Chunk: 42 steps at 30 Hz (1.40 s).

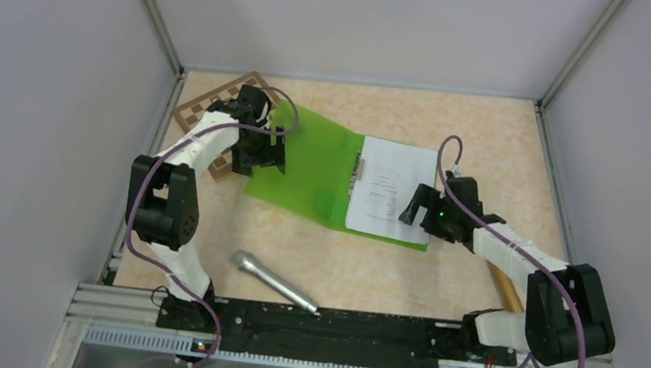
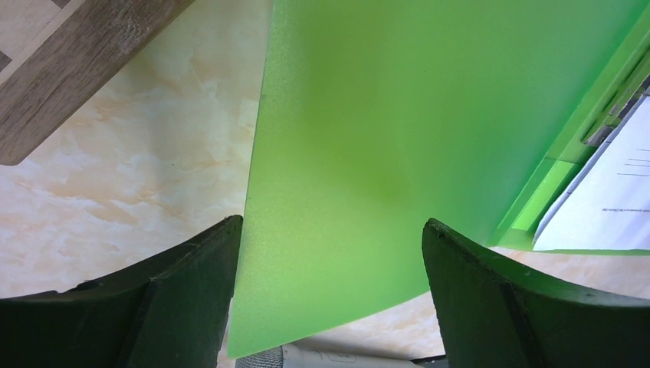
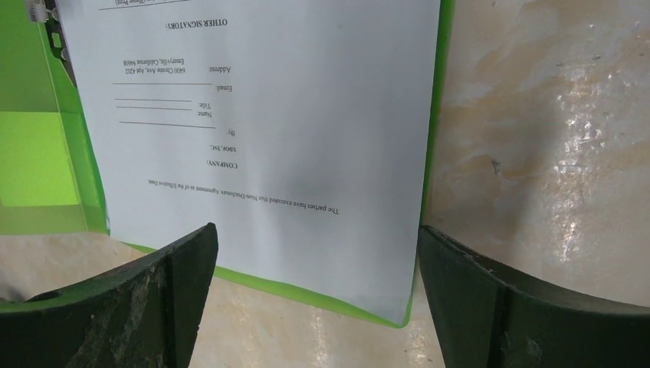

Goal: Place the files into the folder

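Note:
The green folder point(image 1: 314, 169) lies open on the table, its left cover point(image 2: 398, 138) raised at a slant. The files point(image 1: 390, 190), white printed sheets, rest on its right half by the metal clip point(image 1: 359, 165). My left gripper point(image 1: 262, 154) hovers over the left cover's outer edge, open, with the green sheet showing between its fingers point(image 2: 331, 224). My right gripper point(image 1: 412, 208) stands open at the near right corner of the files point(image 3: 268, 115). Its fingers straddle that corner point(image 3: 316, 230) with nothing gripped. A green folder rim point(image 3: 429, 153) shows round the paper.
A brown checkered board point(image 1: 214, 111) lies at the back left, partly under the left arm, and its edge shows in the left wrist view point(image 2: 84, 69). A silver microphone point(image 1: 274, 280) lies near the front. A wooden piece point(image 1: 506, 288) sits by the right arm. Walls enclose the table.

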Tool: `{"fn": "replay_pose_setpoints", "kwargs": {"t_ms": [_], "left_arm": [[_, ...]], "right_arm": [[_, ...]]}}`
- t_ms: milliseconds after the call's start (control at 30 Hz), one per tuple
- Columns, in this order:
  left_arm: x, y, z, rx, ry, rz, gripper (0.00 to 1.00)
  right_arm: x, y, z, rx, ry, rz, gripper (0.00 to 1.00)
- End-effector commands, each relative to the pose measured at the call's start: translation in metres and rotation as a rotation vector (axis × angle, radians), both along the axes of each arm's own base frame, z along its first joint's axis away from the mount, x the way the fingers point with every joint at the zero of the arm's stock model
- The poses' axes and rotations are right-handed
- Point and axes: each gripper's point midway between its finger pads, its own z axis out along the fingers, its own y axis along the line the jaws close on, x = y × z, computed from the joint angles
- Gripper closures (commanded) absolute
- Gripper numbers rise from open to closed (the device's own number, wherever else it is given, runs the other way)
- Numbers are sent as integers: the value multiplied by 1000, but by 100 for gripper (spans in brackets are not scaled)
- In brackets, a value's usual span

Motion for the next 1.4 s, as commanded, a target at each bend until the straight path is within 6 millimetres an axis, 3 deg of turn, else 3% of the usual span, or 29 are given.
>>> {"fn": "replay_pose_setpoints", "kwargs": {"t_ms": [0,300,533,700,867,1000,1167,1367], "left_arm": [[8,-4,7,-15,-39,-10,11],[9,-6,6,-21,-36,-11,11],[10,-5,9,-18,-42,-13,11],[10,-4,13,-13,-52,-9,11],[9,-5,12,-24,-48,-7,11],[7,-4,13,-17,-48,-13,11],[7,-4,16,-21,-56,-15,10],[6,-6,21,-30,-61,-20,10]], "right_arm": [[1,6,14,10,-46,43,1],[-9,1,6,-61,-25,70,1],[7,-10,22,-140,-66,38,1],[41,-31,45,-171,-139,-48,1],[88,-40,56,-76,-181,-110,1],[126,-37,45,-82,-139,-92,1],[160,-30,34,-68,-135,-88,1],[169,-20,17,-29,-104,-64,1]]}}
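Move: The middle of the files lies about 8 cm ahead and 9 cm to the left of the open right hand, some 4 cm below. The metal clip is around 13 cm ahead and 19 cm to the left of that hand, and the folder's bare green cover about 14 cm ahead and 34 cm to the left. From the left hand, the files' middle is some 34 cm to the right, roughly level with it and 10 cm below. After easing back slightly, the open right hand arcs some 15 cm forward beside the files' right edge. ##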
